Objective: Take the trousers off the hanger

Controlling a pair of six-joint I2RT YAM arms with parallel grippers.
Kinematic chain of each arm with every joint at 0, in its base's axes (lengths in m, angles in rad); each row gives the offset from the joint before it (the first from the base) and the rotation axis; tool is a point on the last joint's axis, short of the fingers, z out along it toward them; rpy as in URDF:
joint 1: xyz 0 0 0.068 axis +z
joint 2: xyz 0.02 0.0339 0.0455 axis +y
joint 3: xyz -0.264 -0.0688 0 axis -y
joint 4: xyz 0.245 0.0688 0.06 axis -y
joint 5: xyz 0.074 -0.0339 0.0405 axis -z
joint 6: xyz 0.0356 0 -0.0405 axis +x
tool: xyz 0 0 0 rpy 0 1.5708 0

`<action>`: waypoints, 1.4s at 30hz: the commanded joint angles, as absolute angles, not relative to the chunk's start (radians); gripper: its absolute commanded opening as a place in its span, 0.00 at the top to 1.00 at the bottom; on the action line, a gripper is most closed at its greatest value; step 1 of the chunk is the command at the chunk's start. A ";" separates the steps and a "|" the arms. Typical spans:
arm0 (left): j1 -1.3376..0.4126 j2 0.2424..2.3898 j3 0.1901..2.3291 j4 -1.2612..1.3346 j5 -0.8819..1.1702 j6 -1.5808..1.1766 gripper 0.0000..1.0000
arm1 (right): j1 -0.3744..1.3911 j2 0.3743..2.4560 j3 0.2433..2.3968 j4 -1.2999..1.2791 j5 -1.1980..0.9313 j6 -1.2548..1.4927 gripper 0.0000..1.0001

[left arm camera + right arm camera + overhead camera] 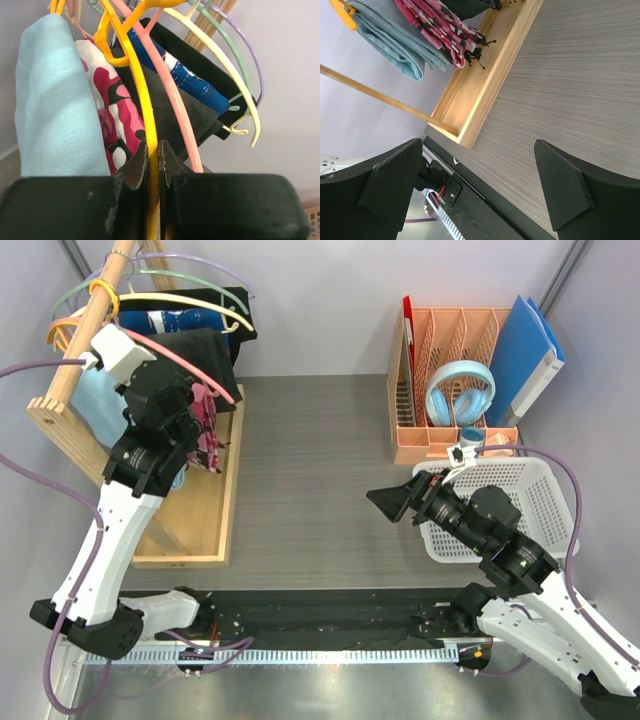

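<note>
The light blue trousers [55, 100] hang folded at the left end of the wooden rack, also seen in the top view [92, 405] and the right wrist view [395, 40]. The yellow-orange hanger [137, 75] has its hook [103, 292] over the rod, and one arm runs down between my left gripper's fingers. My left gripper [152, 165] is shut on that hanger arm, pushed in among the hanging clothes [178, 405]. My right gripper [390, 502] stands open above the table with nothing between its fingers [477, 145].
A pink camouflage garment [117, 115] hangs right beside the trousers, with black [205, 355] and dark blue garments behind on pink, pale green and purple hangers. The rack's wooden base [190, 540] sits at left. A white basket [520, 500] and a peach file organizer [450, 350] stand at right.
</note>
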State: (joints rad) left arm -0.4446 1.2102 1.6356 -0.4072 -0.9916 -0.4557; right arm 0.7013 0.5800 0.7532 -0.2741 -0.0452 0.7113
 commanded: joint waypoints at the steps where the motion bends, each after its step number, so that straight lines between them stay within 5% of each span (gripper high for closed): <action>1: -0.457 1.106 1.589 -0.194 -0.916 -0.428 1.00 | 0.706 0.575 0.773 -0.264 -0.031 0.715 0.00; 19: -0.624 1.127 1.534 0.354 -0.989 -0.005 1.00 | 0.704 0.634 0.781 -0.262 -0.038 0.707 0.00; 26: -0.664 1.109 1.528 0.370 -1.022 0.035 1.00 | 0.706 0.635 0.770 -0.262 -0.040 0.712 0.00; 42: -0.701 0.835 1.496 -0.242 -0.895 -0.432 1.00 | 0.706 0.603 0.713 -0.325 -0.101 0.675 0.00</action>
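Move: The left hand already holds the yellow hanger, shut on its near, right-hand arm. The hook's place on the wooden rail is about 9 cm ahead, 6 cm left and 9 cm above. The light-blue trousers hang about 2 cm ahead, 9 cm left and 10 cm down; the pink-patterned trousers are 8 cm ahead, 4 cm left and 12 cm down. From the idle right hand, that rail spot is some 25 cm ahead, 40 cm left and 25 cm up. Still pinching the yellow hanger's arm, the left hand lifts it about 5 cm while edging a little back and to the right, fingertips tipping up. It then draws the hanger back, away from the rail spot and roughly level, to about 9 cm behind its start, drifting slightly left as it turns clockwise. The open, empty right hand sinks some 3 cm. ##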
